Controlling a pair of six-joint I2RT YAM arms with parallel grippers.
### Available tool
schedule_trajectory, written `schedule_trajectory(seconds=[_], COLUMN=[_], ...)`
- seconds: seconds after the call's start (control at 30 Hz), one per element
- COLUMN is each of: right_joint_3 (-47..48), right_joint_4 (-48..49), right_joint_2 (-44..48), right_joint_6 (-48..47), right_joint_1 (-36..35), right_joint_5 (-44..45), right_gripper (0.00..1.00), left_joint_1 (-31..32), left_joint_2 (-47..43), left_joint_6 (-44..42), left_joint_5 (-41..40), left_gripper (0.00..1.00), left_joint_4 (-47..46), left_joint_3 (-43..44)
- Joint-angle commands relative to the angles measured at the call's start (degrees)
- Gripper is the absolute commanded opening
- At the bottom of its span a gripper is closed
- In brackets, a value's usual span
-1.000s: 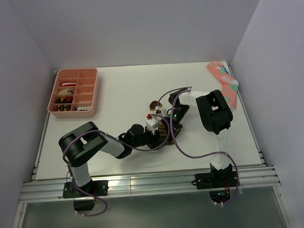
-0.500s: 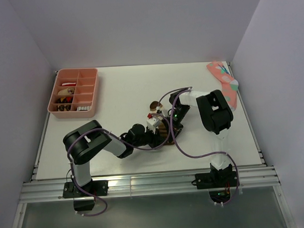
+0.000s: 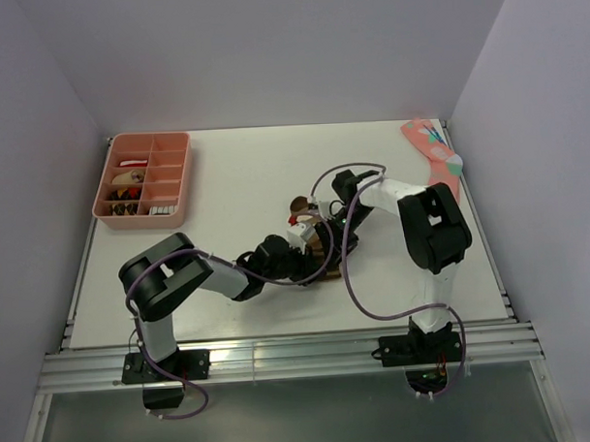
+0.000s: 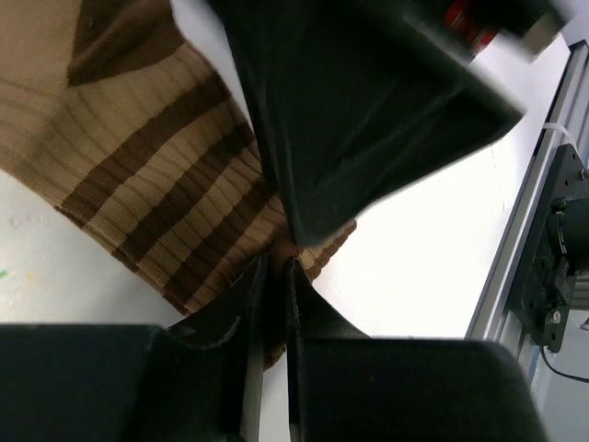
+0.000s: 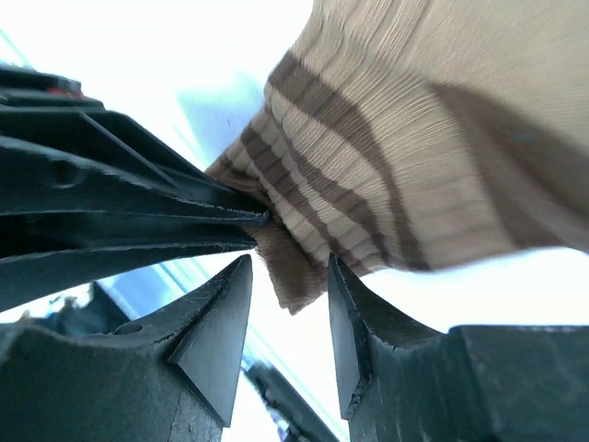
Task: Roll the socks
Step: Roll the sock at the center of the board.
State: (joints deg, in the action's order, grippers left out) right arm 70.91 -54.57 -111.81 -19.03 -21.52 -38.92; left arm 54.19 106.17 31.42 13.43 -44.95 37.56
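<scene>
The brown-and-tan striped sock [image 3: 319, 251] lies bunched in the middle of the table, between both arms. In the left wrist view my left gripper [image 4: 273, 264] is shut on a corner of this sock [image 4: 138, 175], with fabric pinched between its narrow fingertips. In the right wrist view my right gripper [image 5: 288, 267] stands open. The sock's brown corner [image 5: 290, 267] hangs between its fingers without being squeezed. The left gripper's fingers [image 5: 138, 189] reach in from the left and clamp the sock's edge. Seen from above, the right gripper [image 3: 321, 230] sits just above the left gripper [image 3: 308, 257].
A pink sock with coloured dots [image 3: 436, 158] lies at the far right edge. A pink compartment tray [image 3: 186, 176] with small items stands at the back left. The arms' cables loop over the table's middle. The table's front rail [image 3: 280, 352] runs along the bottom.
The right gripper has opened and let go of the sock, and its arm has swung a little to the right. The left gripper has closed on the sock's corner.
</scene>
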Motion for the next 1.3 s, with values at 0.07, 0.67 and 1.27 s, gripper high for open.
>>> schedule_trajectory(seconds=[0.07, 0.67, 1.27], right_joint_3=[0.63, -8.58, -26.53], right_joint_4=[6.14, 15.80, 33.03], right_joint_2=[6.16, 25.31, 41.24], right_joint_6=[3.73, -0.03, -14.72], right_joint_1=[1.83, 5.09, -26.72], right_joint_5=[2.18, 5.07, 24.68], right_gripper=[0.47, 0.44, 0.47], left_joint_1=[0.21, -12.36, -16.49], left_joint_2=[-2.19, 0.26, 2.55], left_joint_6=[2.77, 6.02, 9.19], left_joint_5=[-2.71, 13.28, 17.86], left_gripper=[0.00, 0.00, 0.00], left_joint_4=[18.12, 36.41, 47.76], left_joint_3=[0.32, 4.80, 5.77])
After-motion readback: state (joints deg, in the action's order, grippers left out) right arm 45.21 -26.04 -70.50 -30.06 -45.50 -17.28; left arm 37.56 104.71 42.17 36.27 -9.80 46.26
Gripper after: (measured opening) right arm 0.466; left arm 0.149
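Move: My left hand already pinches the striped sock's cuff end, almost exactly at its hand point. The brown toe lies about 17 cm ahead of my left hand, 4 cm to its left and 2 cm lower. My right hand, fingers already open, sits just beside the cuff end, which is some 3 cm to its left, 2 cm back and 1 cm below; from it the toe is about 16 cm ahead, 10 cm to the left and 2 cm lower. Keeping the cuff pinched, I drag it about 7 cm to the left with my left hand, low over the board, rolling that wrist some 35 degrees so its top goes forward. My open right hand clears the sock upwards and forward, a little to the right, then swings back and left round to the near side, swivelling strongly and ending higher, fingers still open. ##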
